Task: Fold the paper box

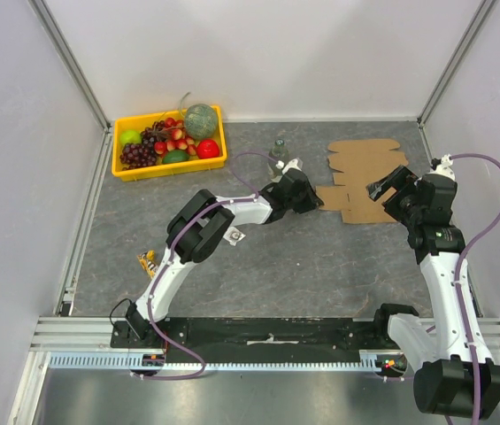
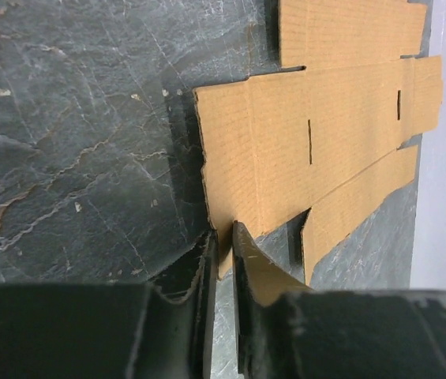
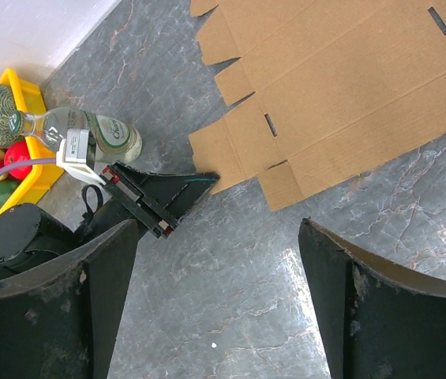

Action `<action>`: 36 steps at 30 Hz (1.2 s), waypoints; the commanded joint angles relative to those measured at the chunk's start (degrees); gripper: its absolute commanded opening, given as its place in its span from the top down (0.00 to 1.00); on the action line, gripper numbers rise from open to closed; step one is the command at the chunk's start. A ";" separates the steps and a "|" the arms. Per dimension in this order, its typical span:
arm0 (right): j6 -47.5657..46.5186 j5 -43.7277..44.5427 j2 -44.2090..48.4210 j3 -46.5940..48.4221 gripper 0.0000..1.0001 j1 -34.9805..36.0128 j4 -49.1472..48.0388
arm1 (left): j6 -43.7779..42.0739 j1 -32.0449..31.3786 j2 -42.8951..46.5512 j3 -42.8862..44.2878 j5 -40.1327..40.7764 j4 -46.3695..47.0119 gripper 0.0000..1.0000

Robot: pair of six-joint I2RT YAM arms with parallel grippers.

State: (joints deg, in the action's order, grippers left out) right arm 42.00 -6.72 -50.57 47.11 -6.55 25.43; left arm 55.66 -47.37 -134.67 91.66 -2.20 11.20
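The paper box (image 1: 365, 173) is a flat brown die-cut sheet with flaps and slots, lying at the back right of the grey table (image 1: 320, 266). My left gripper (image 1: 313, 197) reaches to its left flap. In the left wrist view the jaws (image 2: 224, 237) stand narrow with the near corner of that flap (image 2: 317, 134) between the fingertips. My right gripper (image 1: 389, 181) hovers over the sheet's right side, open wide, with only bare table between its fingers (image 3: 219, 225). The right wrist view also shows the sheet (image 3: 349, 87) and the left gripper's fingers (image 3: 159, 193) at its flap.
A yellow bin (image 1: 168, 113) of fruit stands at the back left. A clear bottle (image 1: 278, 150) lies just behind the left gripper and also shows in the right wrist view (image 3: 96, 130). A small yellow item (image 1: 148, 261) lies near the left arm. White walls close in the table.
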 commanded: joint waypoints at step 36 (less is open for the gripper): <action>-0.86 2.50 4.60 7.29 0.11 -0.13 5.07 | 2.35 -3.69 62.22 -59.75 6.58 -3.80 0.98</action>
State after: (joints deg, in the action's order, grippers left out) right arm 41.93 -4.43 -46.70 52.36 -6.55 29.65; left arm 55.11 -51.20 -80.36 34.70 -2.76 11.60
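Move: The left fingers already straddle the left flap's end of the flat paper box; the box's middle lies about 15 cm to the hand's right and 8 cm ahead, roughly 2 cm lower. The glass bottle stands some 13 cm left and 9 cm ahead; the small white card lies about 25 cm left and 9 cm back, at table level. From the right hand, the box's middle is about 16 cm ahead, nearly in line and some 21 cm below. Pinching shut on the box's left flap, the left hand drags it about 18 cm back and 16 cm left, low over the table and turning some 10 degrees clockwise at most; it ends going left and up, raising the flap about 5 cm. The right hand rises roughly 4 cm, fingers still wide open and empty. ##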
